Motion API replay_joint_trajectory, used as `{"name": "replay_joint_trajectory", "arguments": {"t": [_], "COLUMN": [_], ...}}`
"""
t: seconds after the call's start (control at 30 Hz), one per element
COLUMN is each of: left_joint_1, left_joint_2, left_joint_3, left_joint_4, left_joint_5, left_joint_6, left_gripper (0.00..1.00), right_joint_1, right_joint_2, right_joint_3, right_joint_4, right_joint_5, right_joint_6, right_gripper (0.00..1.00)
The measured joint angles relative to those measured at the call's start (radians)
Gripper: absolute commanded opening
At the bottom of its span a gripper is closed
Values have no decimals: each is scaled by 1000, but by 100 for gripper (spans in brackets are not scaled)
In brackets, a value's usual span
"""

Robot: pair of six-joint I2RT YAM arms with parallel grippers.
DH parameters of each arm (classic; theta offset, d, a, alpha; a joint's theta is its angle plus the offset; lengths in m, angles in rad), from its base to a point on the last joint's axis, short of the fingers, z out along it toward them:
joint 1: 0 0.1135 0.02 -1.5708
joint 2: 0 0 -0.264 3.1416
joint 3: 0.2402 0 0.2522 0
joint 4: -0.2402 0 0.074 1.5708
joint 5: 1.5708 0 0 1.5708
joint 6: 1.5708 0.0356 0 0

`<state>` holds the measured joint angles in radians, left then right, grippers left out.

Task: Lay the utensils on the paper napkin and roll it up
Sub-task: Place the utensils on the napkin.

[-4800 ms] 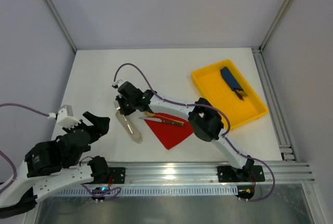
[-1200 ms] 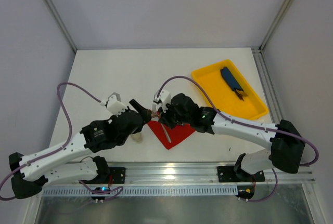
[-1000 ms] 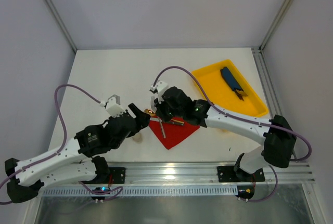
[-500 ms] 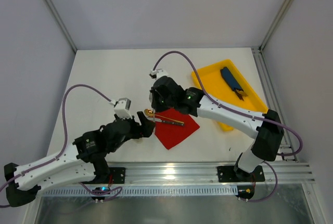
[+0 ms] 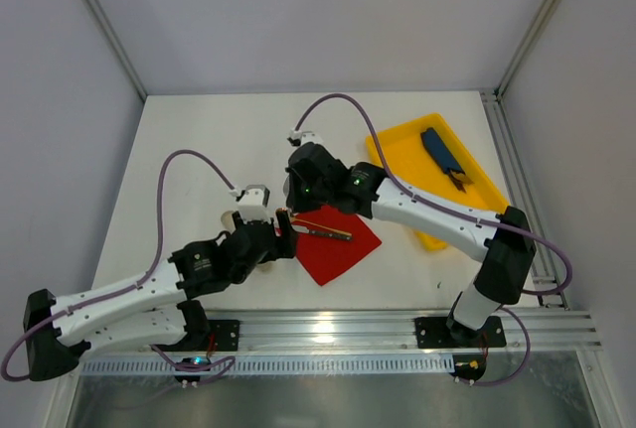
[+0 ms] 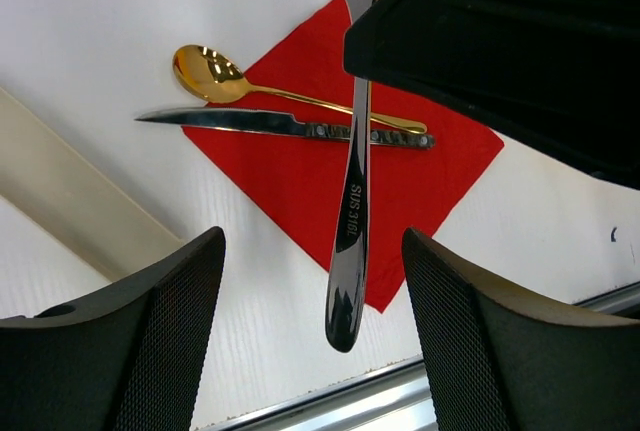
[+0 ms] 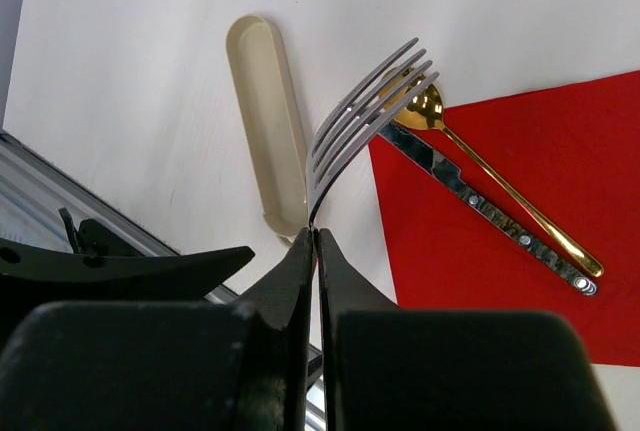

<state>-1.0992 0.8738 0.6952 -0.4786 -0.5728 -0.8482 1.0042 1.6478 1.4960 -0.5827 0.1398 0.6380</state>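
Note:
The red paper napkin (image 5: 336,247) lies flat on the table with one corner toward the front. A gold spoon (image 6: 215,66) and a dark-handled knife (image 6: 280,123) lie side by side across its far corner, the spoon bowl and blade tip off the left edge. My right gripper (image 7: 316,236) is shut on a silver fork (image 7: 368,129), which hangs above the napkin's left corner (image 6: 352,221), tines up. My left gripper (image 6: 315,351) is open just below it. Its fingers (image 6: 165,336) stand either side of the fork's handle tip without touching it.
A pale beige sleeve (image 7: 268,121) lies on the table left of the napkin, partly under my left arm. A yellow tray (image 5: 397,155) at the right holds a dark-blue oblong item (image 5: 442,155). The metal rail (image 5: 328,327) runs along the table's near edge.
My right gripper has lifted the fork off the napkin and moved right. My left gripper has come in from the left, up to the hanging handle.

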Motion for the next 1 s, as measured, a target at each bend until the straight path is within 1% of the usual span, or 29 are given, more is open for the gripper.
{"name": "replay_joint_trajectory", "arguments": {"t": [0.13, 0.37, 0.47, 0.5, 0.6, 0.7, 1.0], "left_joint_1": [0, 0, 0, 0, 0, 0, 0], "left_joint_2": [16, 44, 53, 57, 78, 102, 141], "left_joint_3": [21, 39, 40, 41, 50, 63, 72], "left_joint_4": [-4, -1, -1, -2, -1, 2, 13], "left_joint_5": [-34, -52, -55, -55, -55, -55, -55], "left_joint_6": [21, 52, 66, 69, 78, 90, 103], "left_gripper": [67, 61, 57, 54, 50, 47, 45], "right_joint_1": [1, 3, 4, 4, 4, 4, 6], "right_joint_2": [3, 26, 51, 59, 82, 103, 134], "right_joint_3": [27, 107, 136, 141, 156, 179, 253], "right_joint_4": [-32, -86, -115, -124, -160, -195, -272], "right_joint_5": [13, 58, 83, 90, 106, 119, 146], "right_joint_6": [24, 61, 77, 80, 94, 105, 129], "right_gripper": [4, 4, 3, 4, 4, 4, 4]}}
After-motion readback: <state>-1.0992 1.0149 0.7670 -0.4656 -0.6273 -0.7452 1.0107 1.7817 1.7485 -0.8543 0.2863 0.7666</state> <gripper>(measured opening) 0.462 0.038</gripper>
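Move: The fork is in the right fingers, its handle sloping back and down between the open left fingers; its middle is about 3 cm ahead of the left hand and 2 cm above. For the right hand, the napkin's middle lies some 9 cm right, 1 cm back and 18 cm below; the knife is 5 cm right and 1 cm ahead, the spoon 7 cm right and 3 cm ahead. The beige tray is level, 12 cm left. Left fingers narrow around the fork handle; both hands edge forward about 1.5 cm, right keeping fork, turning clockwise. ##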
